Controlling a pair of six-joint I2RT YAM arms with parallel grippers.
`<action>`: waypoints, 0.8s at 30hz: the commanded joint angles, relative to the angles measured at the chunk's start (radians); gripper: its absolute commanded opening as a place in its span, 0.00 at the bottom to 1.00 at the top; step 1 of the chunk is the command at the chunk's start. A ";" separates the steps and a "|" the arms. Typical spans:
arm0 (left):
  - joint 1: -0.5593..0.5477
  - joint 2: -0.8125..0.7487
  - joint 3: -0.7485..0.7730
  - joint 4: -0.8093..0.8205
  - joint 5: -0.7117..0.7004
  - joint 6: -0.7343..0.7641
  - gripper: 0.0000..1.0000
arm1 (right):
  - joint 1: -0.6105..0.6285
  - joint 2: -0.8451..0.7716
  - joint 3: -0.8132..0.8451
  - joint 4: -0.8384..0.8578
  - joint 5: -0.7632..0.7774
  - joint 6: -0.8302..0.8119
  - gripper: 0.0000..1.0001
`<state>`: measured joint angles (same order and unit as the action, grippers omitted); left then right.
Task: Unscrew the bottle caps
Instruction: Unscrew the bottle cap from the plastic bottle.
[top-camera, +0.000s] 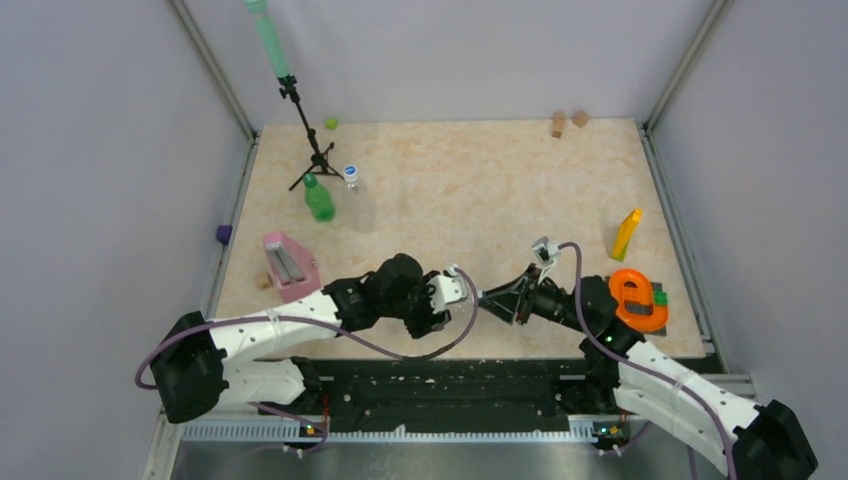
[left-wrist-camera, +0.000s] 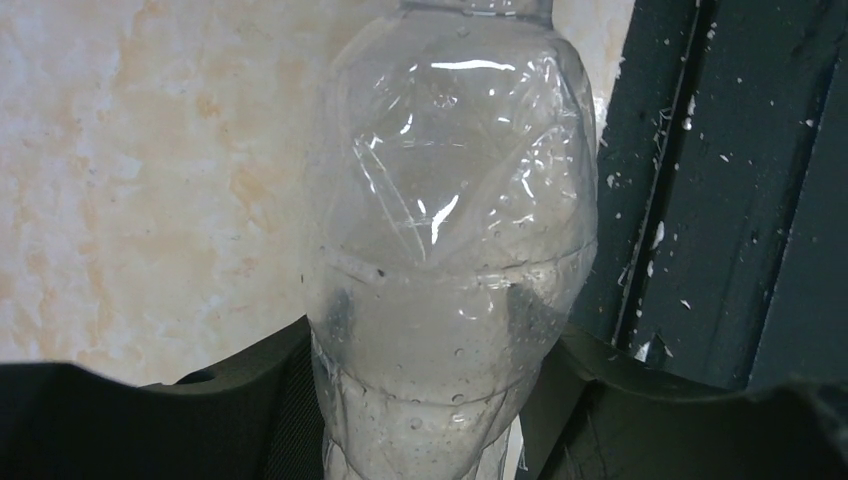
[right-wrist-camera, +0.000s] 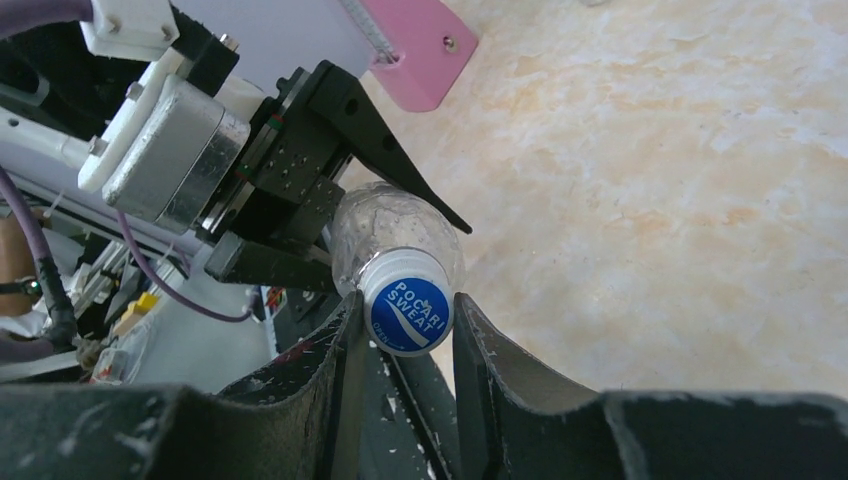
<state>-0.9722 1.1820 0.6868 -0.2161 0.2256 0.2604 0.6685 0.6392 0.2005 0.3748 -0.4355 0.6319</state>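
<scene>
A clear bottle (left-wrist-camera: 450, 250) lies level above the table's near edge. My left gripper (left-wrist-camera: 430, 400) is shut on its body, one finger (left-wrist-camera: 250, 400) pressing each side. The bottle's blue and white cap (right-wrist-camera: 408, 305) sits between the fingers of my right gripper (right-wrist-camera: 408, 322), which is shut on it. In the top view both grippers meet at the front centre, left gripper (top-camera: 450, 298) facing right gripper (top-camera: 490, 297). Further back on the left stand a green bottle (top-camera: 319, 200) with its dark green cap (top-camera: 310, 180) and another clear bottle (top-camera: 360, 205) with a blue cap (top-camera: 351, 172).
A pink holder (top-camera: 290, 265) stands just behind my left arm. A black tripod (top-camera: 312, 150) and a lime-green lump (top-camera: 331, 123) are at the back left. A yellow block (top-camera: 627, 233) and an orange tool (top-camera: 638, 298) sit at the right, two wooden blocks (top-camera: 568, 121) at the back.
</scene>
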 joint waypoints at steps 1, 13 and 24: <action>0.017 -0.005 0.073 -0.008 -0.014 -0.014 0.00 | 0.002 -0.006 -0.085 0.108 -0.161 -0.059 0.17; 0.118 0.023 0.082 0.002 0.185 -0.008 0.00 | 0.001 0.081 0.046 -0.060 -0.137 -0.345 0.45; 0.115 0.032 0.022 0.035 -0.244 0.019 0.00 | 0.002 0.109 0.068 0.077 0.109 0.110 0.72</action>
<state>-0.8516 1.2198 0.7174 -0.2501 0.1608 0.2665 0.6693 0.7731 0.2291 0.3698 -0.4118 0.5846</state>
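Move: The right hand already has the white cap between its fingertips, practically at its hand point. The left hand grips the plastic bottle's body about 10 cm to the right hand's left, some 4 cm nearer the base and about 6 cm lower. From the left hand the cap is therefore about 10 cm to its right, 4 cm ahead and 6 cm up. A standing clear bottle is roughly 22 cm ahead of the right hand and 28 cm to its left, with its middle some 8 cm lower. The right fingertips keep their pinch on the cap and roll it about 15 degrees counter-clockwise, looking along the fingers at the cap's top, while both hands sag a little back and down. The right fingers then spread and let go, the hand sinking and rolling back; the left hand, still gripping the bottle, swings about 6 cm forward and slightly left, away from the right hand. ##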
